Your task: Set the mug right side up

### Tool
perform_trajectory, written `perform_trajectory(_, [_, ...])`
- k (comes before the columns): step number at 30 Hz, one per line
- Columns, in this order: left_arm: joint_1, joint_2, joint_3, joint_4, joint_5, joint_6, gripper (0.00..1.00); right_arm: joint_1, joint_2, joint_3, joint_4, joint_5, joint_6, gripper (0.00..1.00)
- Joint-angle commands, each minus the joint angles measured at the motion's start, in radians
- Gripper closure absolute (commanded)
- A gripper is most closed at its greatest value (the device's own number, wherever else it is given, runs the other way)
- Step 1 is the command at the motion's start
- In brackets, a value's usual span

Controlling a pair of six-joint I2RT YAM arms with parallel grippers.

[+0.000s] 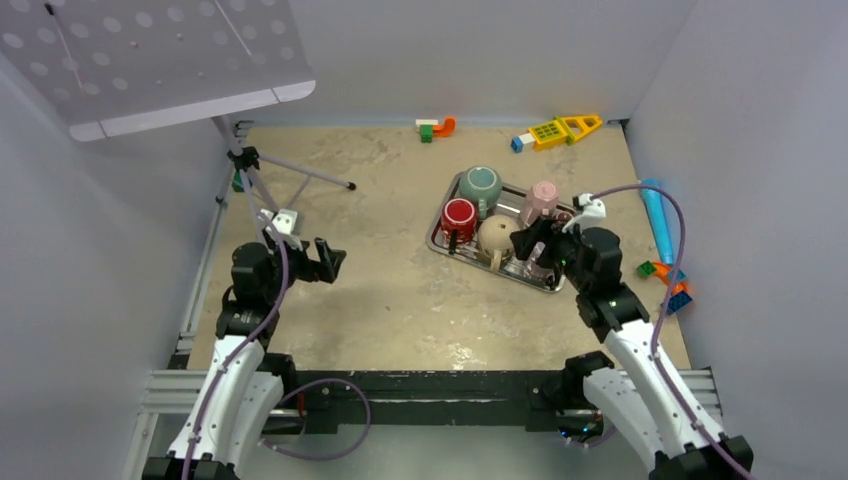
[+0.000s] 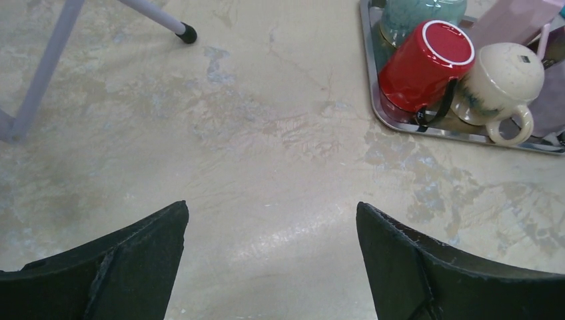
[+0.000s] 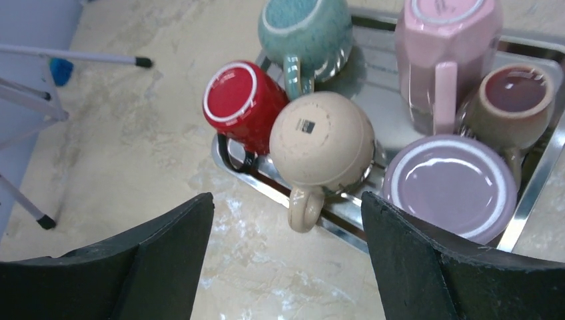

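Note:
A steel tray [image 1: 440, 243] right of centre holds several mugs. The cream mug [image 3: 322, 139] stands upside down, base up, and its handle [image 3: 303, 210] reaches over the tray's near rim [image 3: 536, 187]. Beside it are a red mug [image 3: 243, 103], a teal mug [image 3: 305, 27], a pink mug [image 3: 446, 53] and a purple mug [image 3: 453, 183], all base up. My right gripper [image 3: 286, 200] is open, hovering above the cream mug's handle, and holds nothing. My left gripper [image 2: 272, 208] is open over bare table, well left of the tray [image 2: 426, 130].
A tripod [image 1: 262, 180] carrying a perforated board [image 1: 150, 60] stands at the back left. Toy blocks [image 1: 555, 130] lie along the far wall. A blue tube [image 1: 658, 215] and more blocks [image 1: 670, 280] sit right of the tray, near the right wall.

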Motion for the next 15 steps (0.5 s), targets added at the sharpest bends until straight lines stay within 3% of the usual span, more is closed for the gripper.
perform_trajectory(1, [-0.001, -0.009, -0.056, 0.132, 0.061, -0.163, 0.0, 0.084, 0.127, 0.107, -0.203, 0.138, 0.062, 0.15])
perform_trajectory(4, [-0.001, -0.008, -0.064, 0.148, 0.059, -0.164, 0.0, 0.211, 0.199, 0.149, -0.263, 0.286, 0.078, 0.19])
perform_trajectory(6, [-0.002, 0.001, -0.064, 0.146, 0.034, -0.165, 0.0, 0.252, 0.262, 0.171, -0.254, 0.284, 0.115, 0.27])
perform_trajectory(9, [-0.001, 0.002, -0.066, 0.148, 0.037, -0.164, 0.0, 0.299, 0.349, 0.172, -0.218, 0.241, 0.165, 0.48])
perform_trajectory(15, [-0.001, -0.007, -0.078, 0.163, 0.002, -0.162, 0.0, 0.376, 0.499, 0.194, -0.168, 0.373, 0.25, 0.5])
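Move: The upturned cream mug, its handle facing the robot, is about 7 cm ahead of the right hand, 6 cm left and 14 cm below. At similar depth, the red mug is some 10 cm ahead and 14 cm left, the teal mug 17 cm ahead and 9 cm left, the purple mug 4 cm ahead and 6 cm right. From the left hand the cream mug is about 7 cm ahead, 32 cm right and 10 cm below. The right hand drops about 10 cm and left 6 towards the cream mug's handle, tipping down, fingers half closing. ##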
